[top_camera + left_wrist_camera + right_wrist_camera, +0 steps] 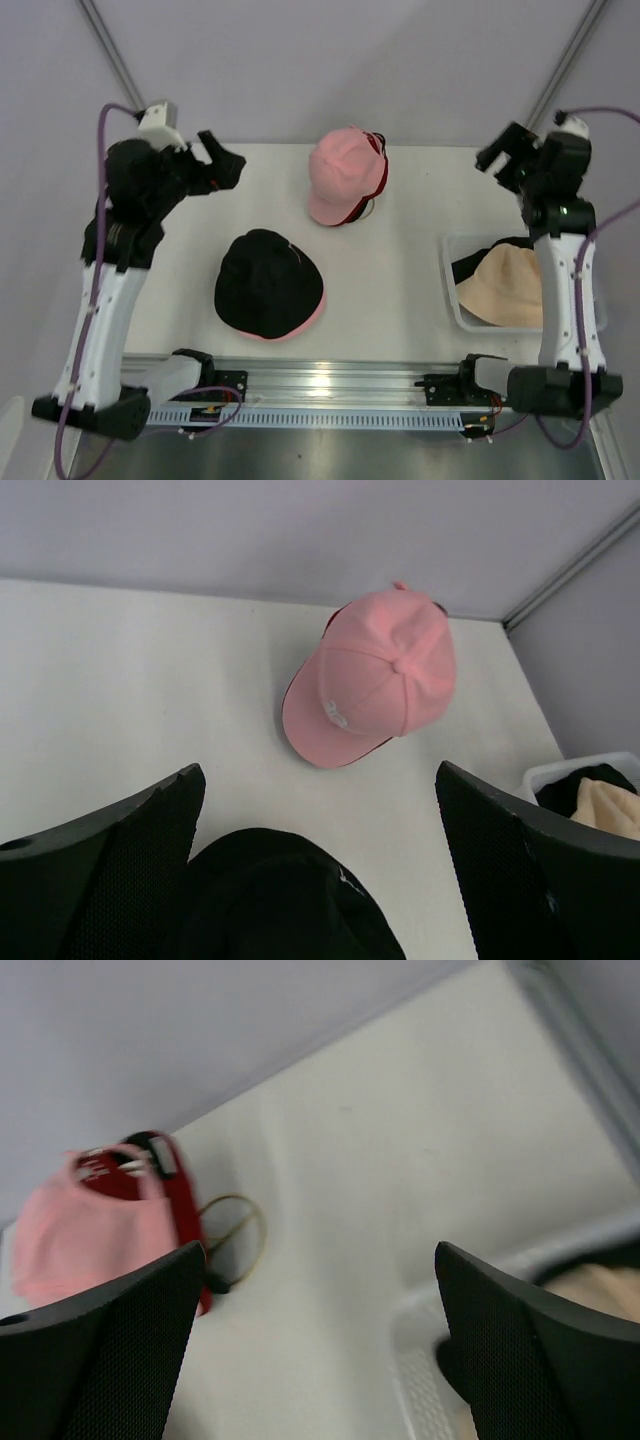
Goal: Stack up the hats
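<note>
A pink baseball cap [343, 172] rests on a red cap [379, 170] at the back middle of the table. Nearer, a black bucket hat [265, 280] lies on a pink one, only its rim [312, 310] showing. A cream bucket hat [508, 288] and a black hat [482, 260] lie in the white basket [452, 290]. My left gripper [228, 160] hangs open and empty at the back left. In its wrist view the pink cap [375, 685] lies ahead and the black hat [270, 900] below. My right gripper [500, 150] is open and empty at the back right.
The right wrist view, blurred, shows the pink cap [80, 1240], the red cap [175, 1195], a thin cord loop [235, 1235] and the basket's corner [420, 1360]. The left wrist view shows the basket [560, 772] at far right. A metal rail [330, 385] runs along the near edge.
</note>
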`<control>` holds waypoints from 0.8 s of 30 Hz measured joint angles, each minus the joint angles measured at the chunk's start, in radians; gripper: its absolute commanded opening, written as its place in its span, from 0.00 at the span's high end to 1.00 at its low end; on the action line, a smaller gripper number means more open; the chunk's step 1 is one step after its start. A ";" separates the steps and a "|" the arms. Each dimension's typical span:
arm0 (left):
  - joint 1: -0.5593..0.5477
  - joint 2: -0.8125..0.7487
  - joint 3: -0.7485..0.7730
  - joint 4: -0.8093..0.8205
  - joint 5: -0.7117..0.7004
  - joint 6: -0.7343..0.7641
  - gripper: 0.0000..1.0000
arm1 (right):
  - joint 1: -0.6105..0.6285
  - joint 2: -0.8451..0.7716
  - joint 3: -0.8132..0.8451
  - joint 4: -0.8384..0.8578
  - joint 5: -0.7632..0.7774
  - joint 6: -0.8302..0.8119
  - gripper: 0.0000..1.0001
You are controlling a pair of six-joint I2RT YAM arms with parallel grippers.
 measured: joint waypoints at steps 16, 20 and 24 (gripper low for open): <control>-0.076 -0.379 -0.315 -0.098 -0.045 0.133 0.00 | -0.247 -0.302 -0.576 -0.264 0.206 0.074 0.14; -0.083 -0.388 -0.343 -0.102 -0.068 0.143 0.01 | -0.250 -0.278 -0.628 -0.241 0.247 0.061 0.16; -0.086 -0.399 -0.344 -0.097 -0.091 0.150 0.01 | -0.250 -0.198 -0.636 -0.215 0.278 0.055 0.35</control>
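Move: The beige hat in the white basket lies about 16 cm back, 14 cm to the right and 31 cm below the right hand. The black hat beside it is some 10 cm back, 8 cm right and 32 cm down; the pink cap on the red stack is about 15 cm ahead, 23 cm left and 30 cm down. From the left hand the beige hat is roughly 64 cm right, 10 cm back and 36 cm down. Right hand drops about 24 cm, back and rightward to the beige hat, tipping down, fingers narrowing; left hand retreats. ##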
